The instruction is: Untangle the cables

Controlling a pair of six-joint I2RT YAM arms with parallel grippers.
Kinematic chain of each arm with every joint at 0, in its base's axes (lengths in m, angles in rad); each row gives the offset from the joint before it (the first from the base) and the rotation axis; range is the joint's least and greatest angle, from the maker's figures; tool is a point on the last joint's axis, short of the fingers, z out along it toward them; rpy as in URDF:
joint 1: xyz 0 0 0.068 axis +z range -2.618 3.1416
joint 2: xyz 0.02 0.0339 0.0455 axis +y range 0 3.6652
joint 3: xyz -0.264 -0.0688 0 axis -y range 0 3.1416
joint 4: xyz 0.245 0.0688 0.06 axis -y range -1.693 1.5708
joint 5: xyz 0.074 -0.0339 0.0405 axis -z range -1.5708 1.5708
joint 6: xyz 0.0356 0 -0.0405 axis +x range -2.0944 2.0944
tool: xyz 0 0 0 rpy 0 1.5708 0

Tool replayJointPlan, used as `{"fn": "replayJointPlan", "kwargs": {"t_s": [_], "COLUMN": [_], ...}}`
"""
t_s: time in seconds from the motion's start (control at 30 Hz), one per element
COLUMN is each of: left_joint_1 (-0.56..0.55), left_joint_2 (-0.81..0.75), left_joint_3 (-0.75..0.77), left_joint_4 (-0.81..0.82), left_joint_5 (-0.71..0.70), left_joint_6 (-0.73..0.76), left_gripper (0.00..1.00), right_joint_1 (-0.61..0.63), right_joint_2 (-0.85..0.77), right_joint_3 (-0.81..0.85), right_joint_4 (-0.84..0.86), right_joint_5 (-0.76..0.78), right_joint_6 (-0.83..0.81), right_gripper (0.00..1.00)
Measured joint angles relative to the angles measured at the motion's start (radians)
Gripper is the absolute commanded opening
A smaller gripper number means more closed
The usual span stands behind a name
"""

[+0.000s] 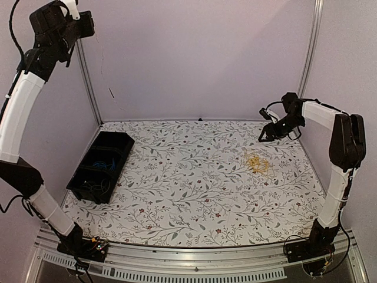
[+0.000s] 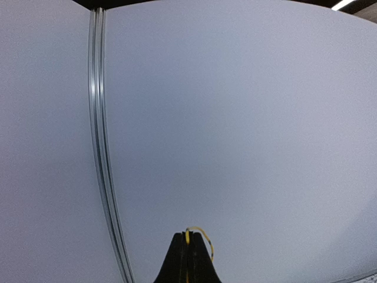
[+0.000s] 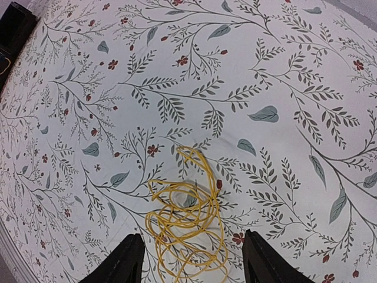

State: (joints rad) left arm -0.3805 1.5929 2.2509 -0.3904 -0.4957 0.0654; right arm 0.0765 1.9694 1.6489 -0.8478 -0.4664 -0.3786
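A loose tangle of thin yellow cables (image 1: 257,163) lies on the flowered table cover at the right. In the right wrist view the same cables (image 3: 185,218) lie directly below my right gripper (image 3: 192,236), which is open, its two black fingers (image 3: 126,262) standing on either side of the heap and apart from it. From above, that right gripper (image 1: 266,134) hangs just behind the tangle. My left gripper (image 2: 188,234) is raised high at the back left (image 1: 82,26), facing the wall. It is shut on a short loop of yellow, dark-flecked cable (image 2: 207,240).
A black bin (image 1: 100,166) stands on the table's left side with blue wires in it; its corner (image 3: 15,26) shows in the right wrist view. Aluminium posts (image 1: 88,82) and pale walls enclose the table on three sides.
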Motion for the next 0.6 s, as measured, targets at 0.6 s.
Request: {"fn": "replayJointPlan", "kwargs": {"t_s": [0.6], "left_joint_1": [0.249], "left_joint_2": [0.047], "left_joint_3": [-0.008], "left_joint_4": [-0.041], "left_joint_5": [0.204], "left_joint_6": [-0.114], "left_gripper": [0.0], "right_joint_1": [0.0], "right_joint_2": [0.0], "right_joint_3": [-0.014], "right_joint_4": [-0.001], "right_joint_5": [-0.016], "right_joint_6": [0.0], "right_gripper": [0.61]}}
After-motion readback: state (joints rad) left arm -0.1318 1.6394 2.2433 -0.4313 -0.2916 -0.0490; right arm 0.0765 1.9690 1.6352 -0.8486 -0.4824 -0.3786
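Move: Below the left hand, which grips a hanging yellow cable, the black box's empty far compartment lies some 60 cm down, about 8 cm ahead and 10 cm to the left. The blue cable in the middle compartment is about 6 cm back and 8 cm left of that hand, the dark cable in the near compartment about 16 cm back and 6 cm left, both similarly low. From the right hand, the far compartment is roughly 66 cm left, 4 cm ahead and 10 cm down. Swinging left high above the black box, the left hand carries the yellow cable about 6 cm left and 4 cm forward, towards the far compartment. It pushes forward and sinks some 3 cm first, then travels almost purely left, nearly level, with the fingers still shut on the cable and the wrist nearly steady. ##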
